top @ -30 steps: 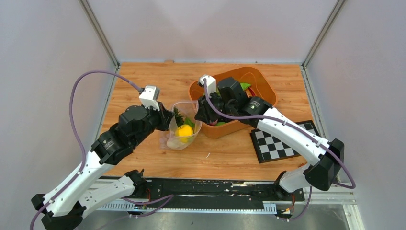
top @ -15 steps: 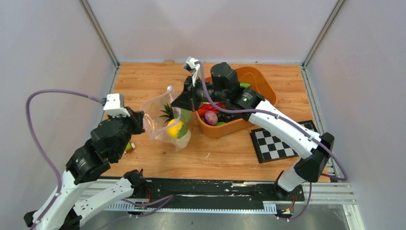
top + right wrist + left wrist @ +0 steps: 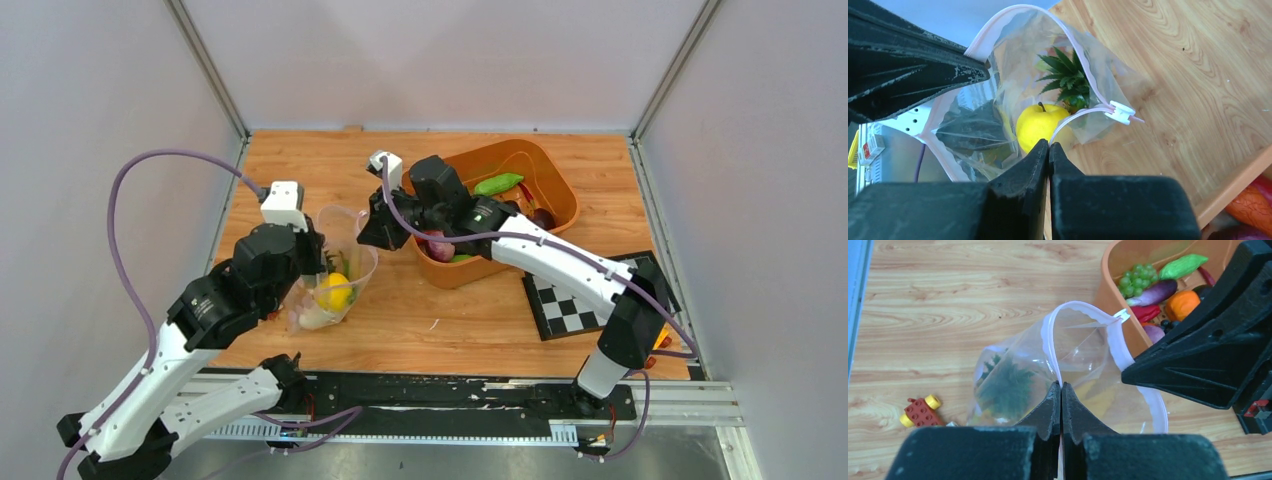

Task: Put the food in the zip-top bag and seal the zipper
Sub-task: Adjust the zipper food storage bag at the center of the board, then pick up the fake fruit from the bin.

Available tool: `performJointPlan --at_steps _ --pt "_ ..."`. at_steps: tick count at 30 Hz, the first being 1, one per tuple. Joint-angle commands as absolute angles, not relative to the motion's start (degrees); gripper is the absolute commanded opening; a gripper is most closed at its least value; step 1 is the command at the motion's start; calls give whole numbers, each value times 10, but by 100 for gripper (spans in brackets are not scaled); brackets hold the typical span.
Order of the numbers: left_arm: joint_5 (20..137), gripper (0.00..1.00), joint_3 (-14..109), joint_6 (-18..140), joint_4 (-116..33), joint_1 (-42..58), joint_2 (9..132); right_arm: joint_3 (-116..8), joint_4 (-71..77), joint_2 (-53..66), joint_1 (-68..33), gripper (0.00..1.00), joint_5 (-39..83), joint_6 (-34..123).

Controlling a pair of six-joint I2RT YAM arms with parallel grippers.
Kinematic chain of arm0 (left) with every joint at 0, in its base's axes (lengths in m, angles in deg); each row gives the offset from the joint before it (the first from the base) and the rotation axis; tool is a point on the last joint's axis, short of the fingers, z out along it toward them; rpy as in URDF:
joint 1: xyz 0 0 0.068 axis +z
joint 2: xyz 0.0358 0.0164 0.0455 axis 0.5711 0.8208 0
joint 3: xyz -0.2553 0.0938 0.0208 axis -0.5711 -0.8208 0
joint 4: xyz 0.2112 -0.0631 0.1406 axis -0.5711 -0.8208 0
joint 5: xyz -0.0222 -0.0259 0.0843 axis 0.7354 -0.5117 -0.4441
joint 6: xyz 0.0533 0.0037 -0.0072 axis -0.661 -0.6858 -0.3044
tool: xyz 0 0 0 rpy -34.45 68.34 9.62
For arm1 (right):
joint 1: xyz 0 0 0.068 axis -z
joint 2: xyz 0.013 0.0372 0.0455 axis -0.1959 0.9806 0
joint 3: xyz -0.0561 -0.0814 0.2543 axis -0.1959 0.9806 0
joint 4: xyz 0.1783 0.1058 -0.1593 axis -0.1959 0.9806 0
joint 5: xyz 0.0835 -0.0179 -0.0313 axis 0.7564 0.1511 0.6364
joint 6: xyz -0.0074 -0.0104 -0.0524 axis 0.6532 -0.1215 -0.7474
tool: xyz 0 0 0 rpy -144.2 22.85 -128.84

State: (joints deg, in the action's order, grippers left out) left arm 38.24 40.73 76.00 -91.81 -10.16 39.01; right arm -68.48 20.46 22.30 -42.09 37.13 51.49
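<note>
The zip-top bag (image 3: 338,268) stands on the wooden table left of the orange tub, with its mouth held open. My left gripper (image 3: 1061,386) is shut on the near side of the zipper (image 3: 1048,335). My right gripper (image 3: 1049,144) is shut on the opposite side of the zipper (image 3: 1073,116), beside the white slider (image 3: 1120,112). Inside the bag lie a yellow fruit (image 3: 1038,127) and a pineapple (image 3: 1065,77). More food sits in the tub: green grapes (image 3: 1135,280), an eggplant (image 3: 1153,292), an orange (image 3: 1182,302) and a green piece (image 3: 497,184).
The orange tub (image 3: 560,190) stands at the back right, its near wall close to the bag. A checkerboard mat (image 3: 590,295) lies right of centre. A red-yellow toy block (image 3: 920,411) lies on the table left of the bag. Enclosure walls surround the table.
My right gripper shut on the bag's rim and moved left with it. The bag shifted left with my left gripper, and its mouth now stands open between both.
</note>
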Motion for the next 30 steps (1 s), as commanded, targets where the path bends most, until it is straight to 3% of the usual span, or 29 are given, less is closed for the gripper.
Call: performJointPlan --at_steps 1,2,4,7,10,16,21,30 --pt "389 0 415 754 -892 -101 369 -688 163 182 -411 6 362 514" --pt "390 0 409 757 -892 -101 368 -697 185 187 -406 9 364 510" --pt "393 0 399 762 -890 -101 365 -698 209 186 -399 23 362 504" --pt "393 0 385 765 -875 -101 356 -669 200 155 -392 57 351 494" --pt "394 0 381 765 -867 -101 354 -637 192 107 -388 69 334 477" --pt "411 0 377 759 -851 -101 361 -588 181 34 -374 78 294 445" --pt "429 0 377 758 -841 -101 364 -535 141 11 -345 85 168 467" --pt "454 1 384 764 -837 -101 363 -572 221 165 -242 87 72 566"
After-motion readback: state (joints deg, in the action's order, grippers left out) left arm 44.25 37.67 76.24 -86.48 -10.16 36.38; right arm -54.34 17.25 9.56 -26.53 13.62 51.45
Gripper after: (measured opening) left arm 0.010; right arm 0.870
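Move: The right fingers still pinch the near rim of the bag's open mouth. From this hand the orange bin's middle lies about 27 cm to the right, 11 cm ahead and 20 cm below; the purple onion in the bin is some 16 cm right, 2 cm ahead, and the yellow apple in the bag 9 cm left, 8 cm back, both around 20 cm below. From the left hand, pinching the opposite rim, the bin is roughly 35 cm right, 10 cm ahead and 23 cm below. The right fingers let go of the bag's rim by opening wide, and the hand draws off to its right, climbing some 7 cm, then swings forward and back down over the orange bin, about 16 cm right and 12 cm forward in all, turning clockwise some 35 degrees. The left hand keeps its pinch on the other rim and drifts about 2 cm right. ##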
